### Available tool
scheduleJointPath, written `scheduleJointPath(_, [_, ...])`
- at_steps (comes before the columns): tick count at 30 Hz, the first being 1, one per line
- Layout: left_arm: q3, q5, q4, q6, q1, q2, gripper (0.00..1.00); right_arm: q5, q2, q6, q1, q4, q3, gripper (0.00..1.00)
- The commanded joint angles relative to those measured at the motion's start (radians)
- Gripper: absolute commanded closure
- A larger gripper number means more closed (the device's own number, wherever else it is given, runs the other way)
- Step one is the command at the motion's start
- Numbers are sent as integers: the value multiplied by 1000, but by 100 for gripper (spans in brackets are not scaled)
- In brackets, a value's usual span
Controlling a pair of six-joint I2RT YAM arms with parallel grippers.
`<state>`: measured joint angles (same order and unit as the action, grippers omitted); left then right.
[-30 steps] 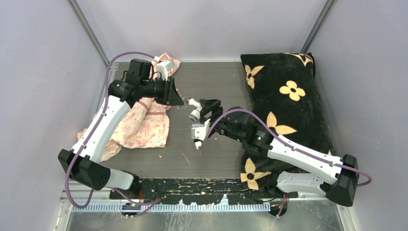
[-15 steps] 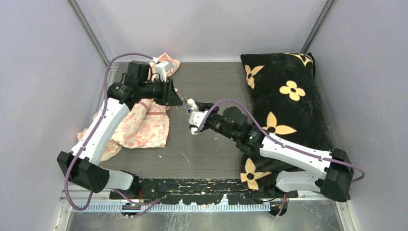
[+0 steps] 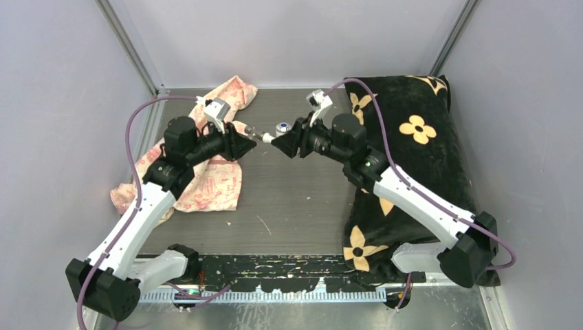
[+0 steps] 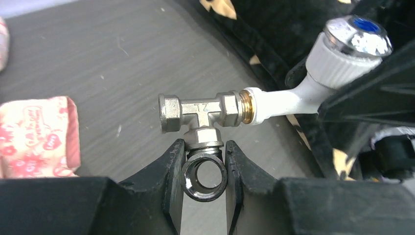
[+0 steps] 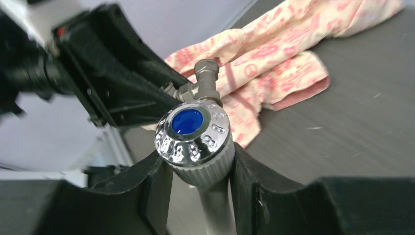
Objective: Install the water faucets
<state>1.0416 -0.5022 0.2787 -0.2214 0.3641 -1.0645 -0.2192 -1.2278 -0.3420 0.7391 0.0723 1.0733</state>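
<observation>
In the left wrist view my left gripper [image 4: 204,145] is shut on the lower ring of a silver metal T-fitting [image 4: 198,108]. A white plastic tap [image 4: 288,98] meets the fitting's right port with its brass thread [image 4: 247,105]. Its chrome knob with a blue centre [image 5: 192,131] sits between the jaws of my right gripper [image 5: 200,155], which is shut on the ribbed collar below it. From above, the left gripper [image 3: 251,137] and the right gripper [image 3: 276,141] face each other tip to tip over the back of the table, with the tap knob [image 3: 281,128] between them.
A pink patterned cloth [image 3: 206,182] lies under the left arm at the table's left. A black pillow with yellow flowers [image 3: 412,130] fills the right side under the right arm. Grey walls enclose the dark table [image 3: 295,199].
The right gripper closed on the tap at mid-table and carried it up and back. The left arm kept its fitting near the same spot, and the two parts now meet.
</observation>
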Motion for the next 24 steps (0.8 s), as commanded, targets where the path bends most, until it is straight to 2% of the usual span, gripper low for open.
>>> scheduleJointPath(1, [-133,34,-341,57,3,93,100,-120,-71,-456,-66,-22,133,99])
scheduleJointPath(5, [-276,117,-555,58,14,145,100,-233,-148,-753,-94,89,137,99])
scheduleJointPath(8, [-325,150,-621,67,22,154,100,-284,-200,-957,-111,224,112,99])
scheduleJointPath(10, [-343,156,-651,91,29,160,100,-309,-230,-1002,-117,254,116,99])
scheduleJointPath(12, [-349,177,-650,133,43,167,100,-332,-260,-960,-123,149,157,99])
scheduleJointPath(14, [-351,218,-644,169,55,175,100,-364,-290,-942,-129,94,180,93])
scheduleJointPath(15, [-349,239,-637,181,58,177,100,-384,-299,-966,-132,121,171,85])
scheduleJointPath(18, [-336,301,-608,205,61,180,100,-439,-315,-1019,-142,215,149,43])
scheduleJointPath(19, [-320,318,-569,215,61,178,100,-448,-313,-1010,-146,211,155,33])
scheduleJointPath(21, [-283,347,-497,241,61,171,100,-437,-295,-934,-155,122,175,18])
scheduleJointPath(24, [-260,343,-453,251,61,167,100,-385,-247,-768,-167,-79,204,4])
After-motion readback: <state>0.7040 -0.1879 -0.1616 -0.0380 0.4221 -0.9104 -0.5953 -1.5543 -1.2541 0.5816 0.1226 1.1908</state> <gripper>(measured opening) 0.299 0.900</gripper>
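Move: The right hand already grips the faucet by its blue-capped knob; the metal tee it is being screwed into lies about 6 cm to its left, 1 cm ahead and some 2 cm lower. The left hand still pinches that tee, its middle 1 cm ahead and 1 cm right; from this hand the white faucet body is about 6 cm to the right, level fore and aft and 1 cm higher. The pink cloth lies roughly 15 cm left of the left hand, 5 cm farther out and 27 cm below. The right hand keeps its grip on the knob and rolls it over forward by some 55 degrees, screwing the faucet on towards the tee while it travels about 6 cm down, left and forward, then spreads its fingers wide at the end and draws back a centimetre. The left hand keeps its pinch on the tee and turns it the opposite way by roughly 20 degrees, giving counter-twist as it shifts about 4 cm left and forward and sinks slightly. ##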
